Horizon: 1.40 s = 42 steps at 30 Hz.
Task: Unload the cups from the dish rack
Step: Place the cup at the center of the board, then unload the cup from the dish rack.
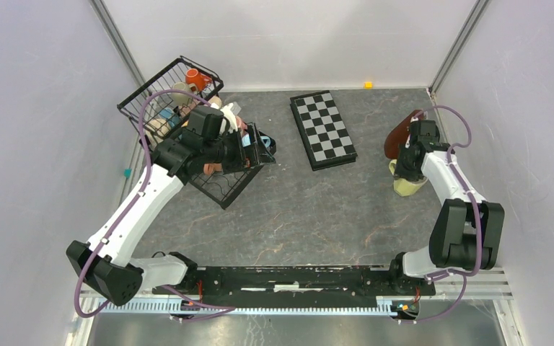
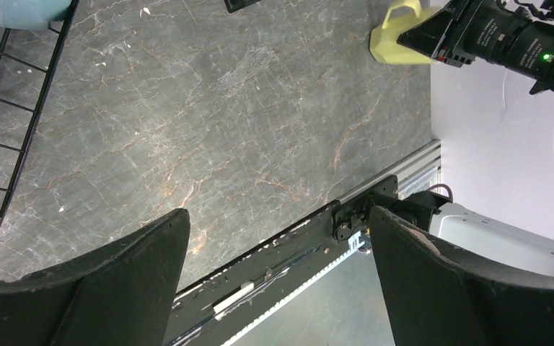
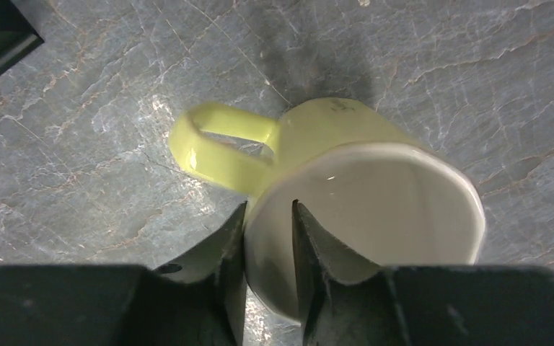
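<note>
The black wire dish rack [image 1: 160,83] stands at the back left with several cups in it, among them an orange cup [image 1: 198,78] and a cream cup [image 1: 182,90]. My left gripper [image 1: 263,148] hovers at the rack's right end, wide open and empty [image 2: 278,213]; the rack's edge [image 2: 38,108] and a light blue cup [image 2: 22,11] show at the left of its view. A yellow cup [image 1: 410,187] stands upright on the table at the right. My right gripper [image 3: 269,205] straddles that cup's rim [image 3: 332,122], one finger inside and one outside, jaws narrowly apart.
A black-and-white checkerboard [image 1: 323,130] lies at the back centre. A dark reddish-brown object [image 1: 398,137] sits just behind the right gripper. Grey walls close in on three sides. The arms' base rail [image 1: 296,277] runs along the near edge.
</note>
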{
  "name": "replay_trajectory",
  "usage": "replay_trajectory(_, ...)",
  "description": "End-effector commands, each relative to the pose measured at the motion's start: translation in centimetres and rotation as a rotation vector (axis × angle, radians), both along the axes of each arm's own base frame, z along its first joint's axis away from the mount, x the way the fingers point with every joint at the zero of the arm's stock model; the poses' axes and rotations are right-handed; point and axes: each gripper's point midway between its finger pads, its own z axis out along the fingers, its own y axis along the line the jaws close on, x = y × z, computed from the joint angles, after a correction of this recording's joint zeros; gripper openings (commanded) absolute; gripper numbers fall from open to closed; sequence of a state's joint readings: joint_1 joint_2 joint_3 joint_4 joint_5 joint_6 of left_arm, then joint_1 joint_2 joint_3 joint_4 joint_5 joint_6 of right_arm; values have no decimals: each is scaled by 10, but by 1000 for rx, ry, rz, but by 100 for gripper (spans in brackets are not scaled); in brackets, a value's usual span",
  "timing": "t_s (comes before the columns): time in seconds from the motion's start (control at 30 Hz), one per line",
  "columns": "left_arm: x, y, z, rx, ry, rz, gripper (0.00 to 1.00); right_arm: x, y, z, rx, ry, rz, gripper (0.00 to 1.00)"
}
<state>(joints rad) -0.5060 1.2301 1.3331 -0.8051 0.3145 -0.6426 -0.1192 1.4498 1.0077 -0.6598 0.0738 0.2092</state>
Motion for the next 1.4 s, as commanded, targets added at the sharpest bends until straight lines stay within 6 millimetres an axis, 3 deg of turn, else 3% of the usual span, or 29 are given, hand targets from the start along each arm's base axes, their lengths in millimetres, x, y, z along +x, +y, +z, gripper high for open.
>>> replay_trajectory(0.0,5,-3,2,5,-55,-35,100,20,-8,24,-35,-74,-4,38)
replay_trajectory(0.07,4,-3,2,3,-58,-35,100,23,-8,30,-35,-91,-5,47)
replay_trajectory(0.33,6,-4,4,-4,-70,-37,100,28,-6,59,-34,-181,-2,67)
replay_trajectory(0.5,8,-3,3,2,-71,-29,100,22,-1,81,-40,-255,11,98)
replay_trajectory(0.73,12,4,6,16,-86,26,100,7,21,114,-41,-382,76,98)
replay_trajectory(0.87,22,15,2,74,-93,94,100,-1,50,126,9,-449,155,98)
replay_trajectory(1.1,58,35,-21,250,-116,210,100,-13,115,144,117,-531,327,98)
replay_trajectory(1.37,105,52,-55,488,-101,307,100,-27,155,143,203,-554,456,98)
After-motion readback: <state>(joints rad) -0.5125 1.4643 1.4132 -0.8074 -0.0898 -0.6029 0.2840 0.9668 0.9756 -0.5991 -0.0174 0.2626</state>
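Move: The yellow cup stands at my right hand, one finger inside its rim and one outside; its middle is about 3 cm to the right, 1 cm back and 3 cm below. From that hand the brown stand is some 12 cm ahead and 1 cm right, the checkered board 15 cm ahead and 25 cm left. My left hand has the blue cup in the rack about 12 cm ahead, 5 cm left and 20 cm below; the pink cup is 9 cm ahead and 17 cm left. I spread my right fingers wide off the yellow cup's left wall and lift clear, some 14 cm up, then swing about as far left over bare table, tipping the fingers up and outward roughly 30 degrees. Late on, my open left hand sets off forward, down and a little left towards the blue cup, some 10 cm, its fingers turning steeper downward. ##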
